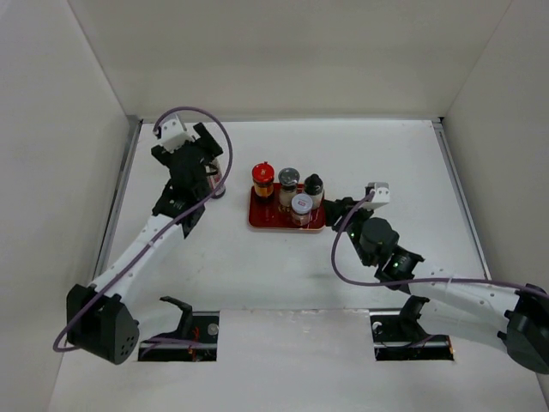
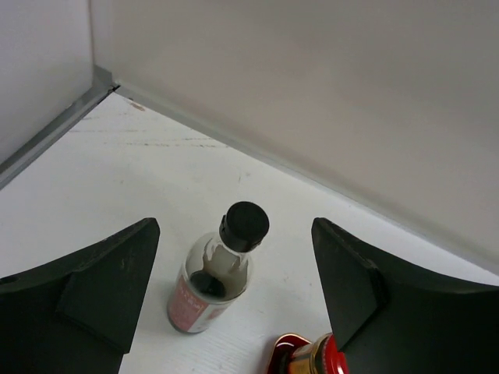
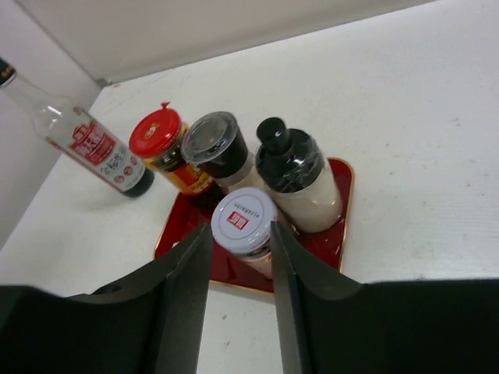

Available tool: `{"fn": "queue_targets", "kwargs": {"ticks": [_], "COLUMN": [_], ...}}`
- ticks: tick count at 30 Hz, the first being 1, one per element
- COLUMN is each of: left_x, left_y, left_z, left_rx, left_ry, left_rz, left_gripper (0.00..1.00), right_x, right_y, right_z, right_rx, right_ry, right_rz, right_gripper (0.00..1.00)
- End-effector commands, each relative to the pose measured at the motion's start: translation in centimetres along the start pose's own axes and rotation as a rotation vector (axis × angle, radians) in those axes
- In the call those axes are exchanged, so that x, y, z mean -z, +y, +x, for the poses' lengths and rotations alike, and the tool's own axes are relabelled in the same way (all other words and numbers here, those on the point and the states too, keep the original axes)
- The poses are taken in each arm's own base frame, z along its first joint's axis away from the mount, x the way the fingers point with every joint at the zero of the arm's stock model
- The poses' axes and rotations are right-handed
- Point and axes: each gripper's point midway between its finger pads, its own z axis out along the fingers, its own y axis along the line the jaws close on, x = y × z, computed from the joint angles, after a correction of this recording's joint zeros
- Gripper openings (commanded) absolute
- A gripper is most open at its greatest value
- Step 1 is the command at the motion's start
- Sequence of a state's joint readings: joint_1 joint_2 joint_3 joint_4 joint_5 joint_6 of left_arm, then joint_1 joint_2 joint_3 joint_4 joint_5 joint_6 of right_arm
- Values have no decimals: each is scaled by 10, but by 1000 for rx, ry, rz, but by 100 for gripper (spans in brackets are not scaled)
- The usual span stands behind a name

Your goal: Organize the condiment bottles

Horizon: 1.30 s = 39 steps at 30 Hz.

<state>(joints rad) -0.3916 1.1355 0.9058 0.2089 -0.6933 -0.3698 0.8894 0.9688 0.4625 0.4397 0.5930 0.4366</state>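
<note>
The tall slim clear bottle [image 2: 212,284] with a black cap and red-white label stands on the table left of the tray, partly hidden by the arm in the top view [image 1: 218,183]. My left gripper [image 2: 234,292] is wide open with a finger on each side of it, both apart from it. The red tray [image 1: 261,221] holds the red-capped jar [image 1: 263,175], the silver-lidded jar [image 1: 289,180], the black-capped beige bottle [image 1: 314,188] and the pale-lidded jar [image 3: 243,222]. My right gripper [image 3: 240,231] is partly open, apart from the pale-lidded jar, while the jar stands at the tray's near edge.
White walls close in the table at the back and on both sides; the left gripper [image 1: 204,167] is near the back left corner. The right gripper [image 1: 328,209] is at the tray's right end. Two dark cut-outs lie by the arm bases.
</note>
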Motion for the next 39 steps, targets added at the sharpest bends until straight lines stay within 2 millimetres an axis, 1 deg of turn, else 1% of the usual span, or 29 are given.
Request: {"fn": "queue_targets", "kwargs": {"ticks": [1, 3, 5, 6, 9, 12, 20, 23, 25, 27, 28, 29, 31, 32, 34, 39], "left_x": [-15, -25, -31, -33, -40, -47, -58, -62, -64, -66, -67, -67, -64, -60, -48, -3], "left_y": [-5, -6, -3, 0, 3, 1, -2, -5, -7, -12, -14, -16, -20, -25, -27, -30], "left_z": [17, 24, 26, 25, 23, 24, 38, 39, 37, 34, 32, 30, 25, 21, 9, -19], "left_rx": [-104, -139, -152, -153, -163, -188, -215, -217, -211, -208, -212, -216, -215, -210, -202, -165], "left_ry": [96, 128, 134, 130, 128, 132, 152, 153, 145, 133, 128, 124, 112, 101, 70, 1], "left_rz": [1, -12, -25, -36, -52, -54, -56, -53, -52, -43, -41, -39, -32, -22, -23, 14], "left_gripper": [78, 78, 76, 75, 72, 69, 56, 53, 46, 28, 22, 18, 12, 11, 9, 8], "right_x": [-1, -2, -1, -1, -1, -1, 1, 0, 0, 0, 0, 0, 0, 0, 0, -1], "right_y": [12, 15, 18, 20, 21, 23, 19, 16, 17, 17, 16, 16, 16, 17, 15, 14], "right_z": [-11, -7, -4, -4, -4, -4, -8, -8, -8, -10, -9, -9, -8, -8, -7, -7], "right_rx": [-95, -98, -103, -103, -104, -105, -104, -107, -105, -106, -109, -109, -105, -106, -105, -105], "right_ry": [-23, -6, 9, 11, 12, 17, 7, 6, 7, 2, 4, 4, 8, 8, 7, 7], "right_rz": [-65, -84, -102, -109, -114, -124, -117, -111, -112, -115, -112, -110, -108, -111, -107, -103], "right_gripper": [52, 63, 70, 72, 72, 72, 73, 73, 73, 73, 73, 73, 73, 73, 73, 73]}}
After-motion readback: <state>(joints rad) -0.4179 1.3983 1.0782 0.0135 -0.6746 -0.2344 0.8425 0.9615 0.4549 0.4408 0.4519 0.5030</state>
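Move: The glass bottle stands about 6 cm ahead of the left hand, level with it sideways, its middle some 18 cm below. The red-lidded jar is about 4 cm ahead and 12 cm to the right, some 24 cm down; the tray's middle lies roughly 2 cm ahead, 17 cm right and 30 cm below. From the right hand the bottle is about 15 cm ahead and 25 cm to the left. Down about 7 cm and forward 6 cm, the left hand goes to the bottle's black cap, tipping its fingers some 20 degrees down as they close and pinch it; keeping hold, it then comes about 2.5 cm back and as far right, towards the tray, rising barely. The right hand stays near the tray while its fingers open. ##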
